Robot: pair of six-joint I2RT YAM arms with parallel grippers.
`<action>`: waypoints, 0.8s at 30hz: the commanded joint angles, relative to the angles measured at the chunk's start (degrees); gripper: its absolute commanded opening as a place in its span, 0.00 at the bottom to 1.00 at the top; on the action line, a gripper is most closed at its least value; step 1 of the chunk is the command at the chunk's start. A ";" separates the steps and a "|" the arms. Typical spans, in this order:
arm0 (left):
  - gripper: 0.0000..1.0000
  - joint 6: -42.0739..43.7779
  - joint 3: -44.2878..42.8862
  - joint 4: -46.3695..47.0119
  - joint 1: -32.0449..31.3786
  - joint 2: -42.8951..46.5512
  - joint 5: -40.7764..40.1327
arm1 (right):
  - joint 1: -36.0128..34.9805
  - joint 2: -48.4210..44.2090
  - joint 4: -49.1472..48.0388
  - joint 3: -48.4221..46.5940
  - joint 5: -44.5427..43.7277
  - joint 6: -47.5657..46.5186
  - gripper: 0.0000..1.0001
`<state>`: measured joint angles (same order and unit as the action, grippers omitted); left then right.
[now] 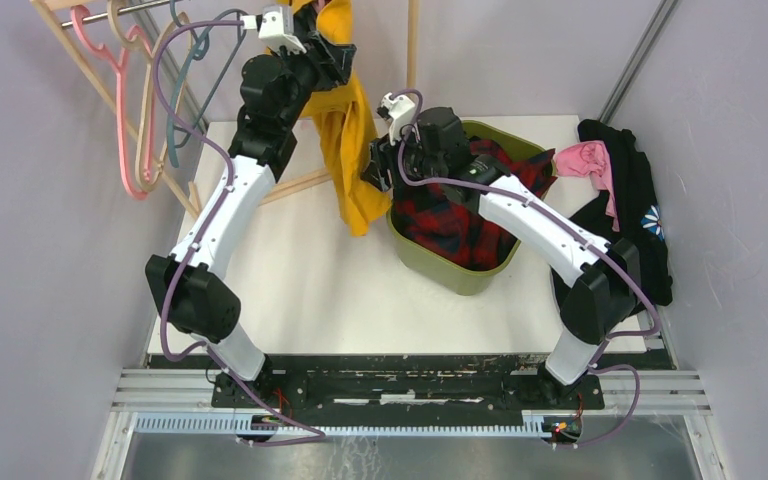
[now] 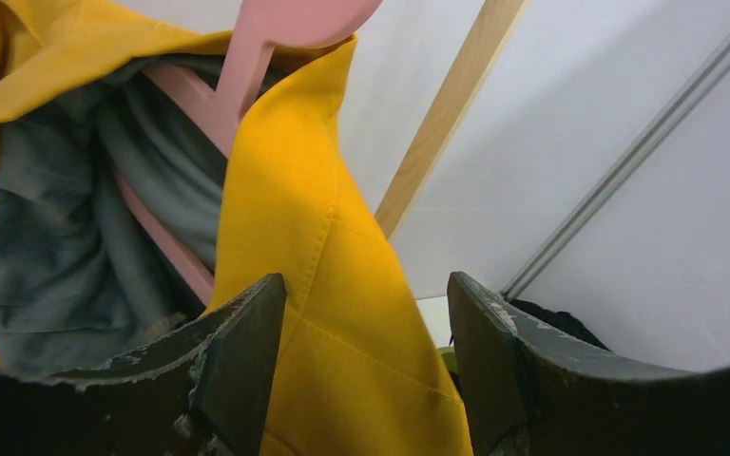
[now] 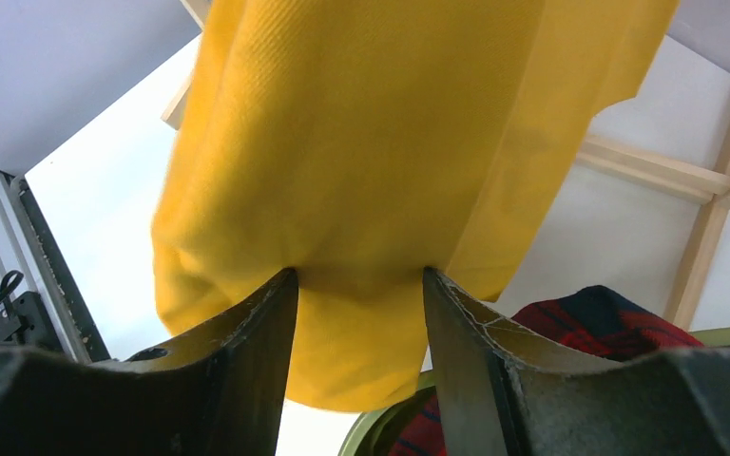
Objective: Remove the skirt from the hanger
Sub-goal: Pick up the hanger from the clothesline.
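The yellow skirt (image 1: 348,120) hangs at the back of the table from a pink hanger (image 2: 247,66), its grey lining showing in the left wrist view. My left gripper (image 1: 310,28) is up at the waistband, open, with the yellow cloth (image 2: 342,285) between the jaws and a gap beside the right finger. Lower down, my right gripper (image 1: 375,168) is part open around a bunch of the skirt (image 3: 390,142) just above its hem. The cloth fills the space between those fingertips (image 3: 361,275).
A green basket (image 1: 460,278) holding a red plaid garment (image 1: 450,210) stands just right of the skirt. Black clothes (image 1: 632,200) and a pink garment (image 1: 585,160) lie at the right edge. Empty hangers (image 1: 138,100) hang at the back left on a wooden rack (image 1: 300,183).
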<state>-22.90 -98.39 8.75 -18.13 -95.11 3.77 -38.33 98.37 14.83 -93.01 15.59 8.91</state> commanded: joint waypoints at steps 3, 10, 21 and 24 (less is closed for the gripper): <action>0.71 11.78 -0.69 -4.44 -0.23 1.58 -6.38 | -0.82 -2.16 -0.99 -3.64 2.18 -1.28 0.57; 0.71 19.01 -0.22 -8.57 -0.10 1.38 -14.72 | -1.12 -2.78 0.59 -4.82 2.81 -2.80 0.57; 0.71 29.00 0.19 -10.17 1.17 3.11 -25.47 | -1.17 -2.94 3.10 -6.35 1.28 -6.13 0.58; 0.72 31.03 1.13 -10.02 2.68 3.60 -26.19 | -1.15 -2.66 4.01 -7.10 0.32 -7.35 0.58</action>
<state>0.27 -98.28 0.03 -18.17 -93.60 -16.47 -39.27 97.91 19.00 -96.42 17.52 4.12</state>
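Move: The neck of the pink hanger lies about 6 cm ahead of the open left hand, 4 cm to its left and some 10 cm above, with the yellow skirt hanging just in front, its middle 3 cm ahead, about 1 cm left and 12 cm below. The grey hanger is roughly 25 cm to the left and 2 cm nearer the base, at hand height; the green basket is 29 cm right, 8 cm back and 40 cm down. From the right hand, the pink neck is about 17 cm ahead, 10 cm left and 27 cm up. The left hand swings about 8 cm to its left across the front of the yellow skirt and sinks some 3 cm as it goes, rolling its left side up by about 20 degrees and turning counter-clockwise by about as much until the open fingers point nearly straight ahead, the right-hand finger seeming to push the cloth sideways. The right hand, also open, eases only a little back and up beside the skirt's lower part and takes hold of nothing. ##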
